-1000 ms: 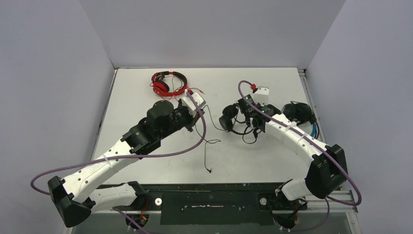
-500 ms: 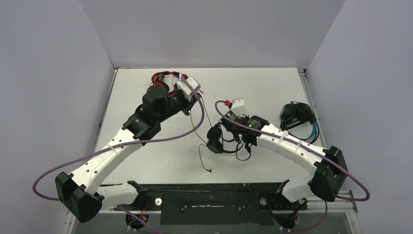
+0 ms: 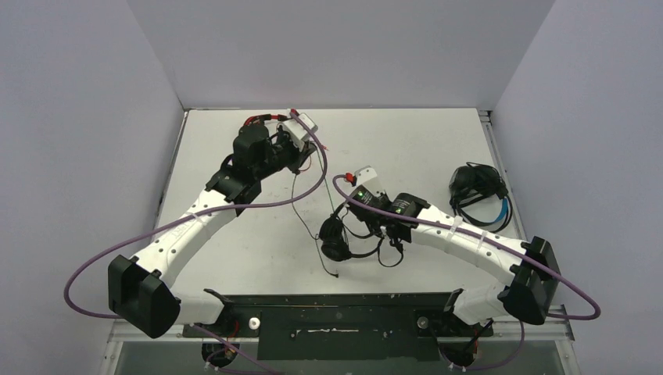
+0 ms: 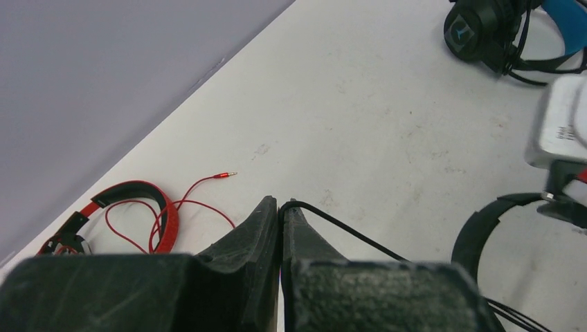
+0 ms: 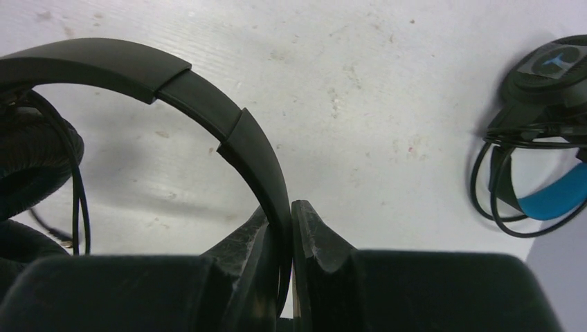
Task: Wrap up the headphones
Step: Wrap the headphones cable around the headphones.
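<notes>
My left gripper [image 3: 299, 162] [image 4: 280, 205] is shut on the thin black cable [image 4: 346, 230] of the black headphones [image 3: 336, 238], and holds it above the table at the back left. The cable runs down from there to the headphones and trails on toward the front edge. My right gripper [image 3: 367, 225] [image 5: 284, 207] is shut on their black headband [image 5: 228, 121] at mid-table. The red headphones [image 4: 131, 207] with their red cord lie at the back left, mostly under the left arm in the top view. The blue-banded headphones [image 3: 478, 189] [image 5: 547, 90] lie at the right.
The white table [image 3: 406, 141] ends at grey walls at the back and on both sides. A black rail [image 3: 336, 312] with the arm bases runs along the near edge. Purple hoses loop off both arms.
My left gripper has moved toward the back with the cable and now hangs over the red headphones. My right gripper has carried the black headphones leftward and nearer to the front.
</notes>
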Action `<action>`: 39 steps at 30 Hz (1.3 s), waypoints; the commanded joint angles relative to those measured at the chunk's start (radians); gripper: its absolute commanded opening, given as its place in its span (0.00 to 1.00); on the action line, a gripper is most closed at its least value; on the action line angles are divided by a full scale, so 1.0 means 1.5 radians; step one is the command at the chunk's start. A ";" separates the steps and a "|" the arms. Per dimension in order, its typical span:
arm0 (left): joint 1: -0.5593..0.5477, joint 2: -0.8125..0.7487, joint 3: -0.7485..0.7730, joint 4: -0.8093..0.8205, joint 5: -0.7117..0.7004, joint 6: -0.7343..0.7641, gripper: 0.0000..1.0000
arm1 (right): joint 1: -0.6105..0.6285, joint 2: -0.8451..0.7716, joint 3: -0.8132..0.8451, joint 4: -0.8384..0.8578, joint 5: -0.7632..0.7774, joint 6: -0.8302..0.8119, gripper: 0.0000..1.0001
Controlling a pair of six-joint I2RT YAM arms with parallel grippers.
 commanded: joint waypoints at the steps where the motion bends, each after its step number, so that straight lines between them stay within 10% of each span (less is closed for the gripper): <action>1: 0.052 0.014 0.019 0.146 0.064 -0.076 0.00 | 0.013 -0.073 0.016 0.019 -0.085 -0.038 0.00; 39: 0.089 0.071 -0.279 0.679 0.105 -0.542 0.00 | -0.125 -0.144 0.287 0.082 -0.233 0.149 0.00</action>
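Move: The left hand, pinching the cable, has the held headphones' ear cups about 15 cm back, 5 cm right and 18 cm below. The red headphones lie some 17 cm ahead, 15 cm left and 28 cm down. From the right hand, gripping the headband, the pinched cable is roughly 13 cm ahead, 14 cm left and 16 cm up; the cups are 9 cm left, 2 cm back and 2 cm lower; the cable plug is 10 cm left, 5 cm back and 13 cm lower. Right hand lifts the headphones about 19 cm, rolling left-side-up; left keeps the cable, tipping its fingers up some 40 degrees. ##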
